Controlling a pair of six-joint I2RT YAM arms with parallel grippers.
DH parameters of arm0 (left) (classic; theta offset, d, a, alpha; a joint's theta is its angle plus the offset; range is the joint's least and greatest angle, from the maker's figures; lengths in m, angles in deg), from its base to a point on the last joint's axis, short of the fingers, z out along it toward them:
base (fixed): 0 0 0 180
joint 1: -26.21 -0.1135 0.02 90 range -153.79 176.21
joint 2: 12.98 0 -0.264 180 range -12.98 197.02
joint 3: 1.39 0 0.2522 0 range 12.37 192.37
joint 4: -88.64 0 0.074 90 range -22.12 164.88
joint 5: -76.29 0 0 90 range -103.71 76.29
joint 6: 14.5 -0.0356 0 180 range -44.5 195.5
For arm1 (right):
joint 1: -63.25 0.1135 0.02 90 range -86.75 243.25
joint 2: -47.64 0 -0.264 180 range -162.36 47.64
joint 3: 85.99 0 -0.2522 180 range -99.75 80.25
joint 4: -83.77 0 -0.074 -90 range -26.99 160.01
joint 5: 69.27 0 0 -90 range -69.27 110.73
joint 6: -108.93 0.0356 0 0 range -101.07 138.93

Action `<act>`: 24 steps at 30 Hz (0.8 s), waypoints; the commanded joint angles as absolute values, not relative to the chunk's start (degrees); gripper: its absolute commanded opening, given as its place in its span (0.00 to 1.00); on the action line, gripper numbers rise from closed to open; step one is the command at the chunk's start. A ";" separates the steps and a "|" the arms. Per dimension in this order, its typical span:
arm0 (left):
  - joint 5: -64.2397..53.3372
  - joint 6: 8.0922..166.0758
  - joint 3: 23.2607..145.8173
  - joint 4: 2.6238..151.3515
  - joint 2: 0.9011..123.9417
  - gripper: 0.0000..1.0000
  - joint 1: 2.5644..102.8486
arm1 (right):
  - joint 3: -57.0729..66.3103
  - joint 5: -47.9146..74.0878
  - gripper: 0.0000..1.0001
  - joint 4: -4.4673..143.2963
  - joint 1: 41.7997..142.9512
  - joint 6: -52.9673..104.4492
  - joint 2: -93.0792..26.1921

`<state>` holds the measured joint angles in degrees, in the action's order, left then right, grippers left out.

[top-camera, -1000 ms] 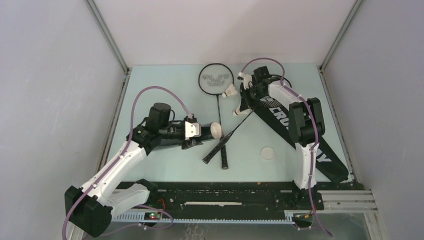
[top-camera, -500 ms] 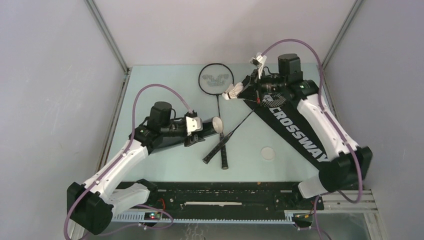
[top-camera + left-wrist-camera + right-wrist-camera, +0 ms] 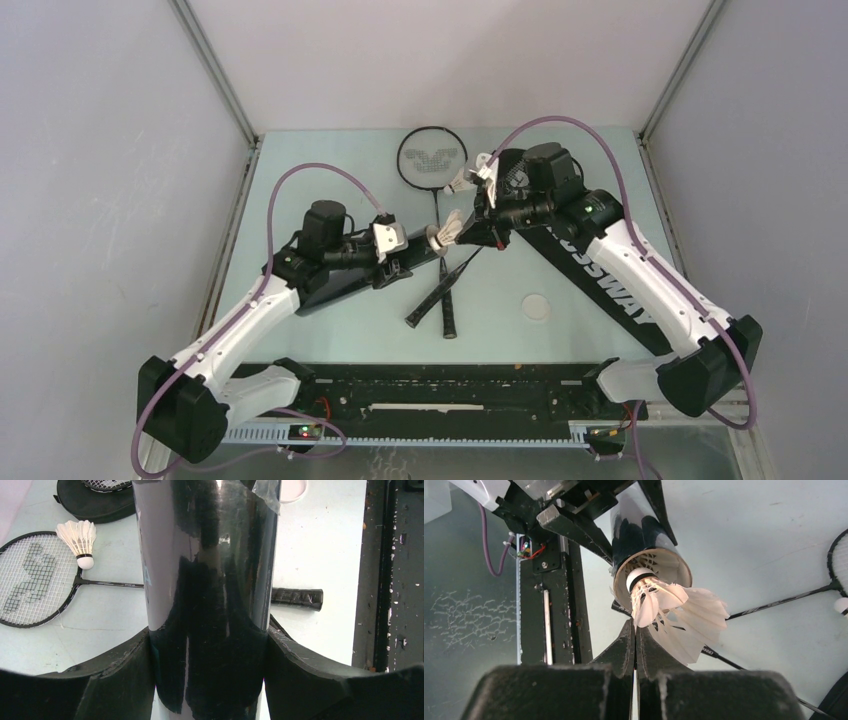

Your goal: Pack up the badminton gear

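Observation:
The long black tube (image 3: 345,280) lies slanted in my left gripper (image 3: 395,258), which is shut round it; in the left wrist view the tube (image 3: 210,570) fills the gap between the fingers (image 3: 125,670). My right gripper (image 3: 470,232) is shut on the feathers of a white shuttlecock (image 3: 447,233). Its cork (image 3: 639,577) sits just at the tube's open mouth (image 3: 674,562), above my right gripper (image 3: 636,630). A second shuttlecock (image 3: 462,180) lies by a racket head (image 3: 432,160). Another racket (image 3: 428,300) crosses the first, its head on the black CROSSWAY bag (image 3: 610,280).
A small white round lid (image 3: 537,306) lies on the table right of the racket handles (image 3: 450,322). The bag runs diagonally along the right side under my right arm. Grey walls close in the table on the left, the right and the back.
My right gripper shut on a shuttlecock near the bag's top and carried it left to the tube's mouth. My left arm pushed the tube a little toward it.

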<state>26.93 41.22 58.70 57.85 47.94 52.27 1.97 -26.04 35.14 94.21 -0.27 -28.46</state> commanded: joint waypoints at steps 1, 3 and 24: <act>29.08 44.22 59.59 60.02 47.24 0.21 51.96 | 2.14 -23.69 0.00 34.95 95.81 -1.97 -28.85; 29.54 44.20 59.32 60.11 46.96 0.21 51.96 | 2.74 -23.74 0.00 35.34 96.59 -1.91 -29.28; 32.27 44.48 59.12 60.91 47.39 0.18 51.96 | 3.41 -31.75 0.59 35.71 103.64 -5.74 -35.68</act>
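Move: The mouth of the tube in the left gripper lies about 6 cm left of the right hand point, 1 cm ahead and 3 cm lower, with the held shuttlecock's cork at it. From the right hand, the crossed racket grips are level with it and 4 cm left, the spare shuttlecock about 30 cm ahead, and the white lid 10 cm back and 23 cm right, all roughly 25 cm below. From the left hand, the mouth is some 9 cm right, 4 cm ahead and 4 cm up. Down and to the left, the right hand feeds the shuttlecock cork-first into the tube mouth, then lets go of its feathers as the fingers open to just over half. It carries on left and back towards the near side of the rim, turning some 15 degrees counter-clockwise, about 4 cm each way in all. The left gripper keeps its hold on the tube, almost still. ##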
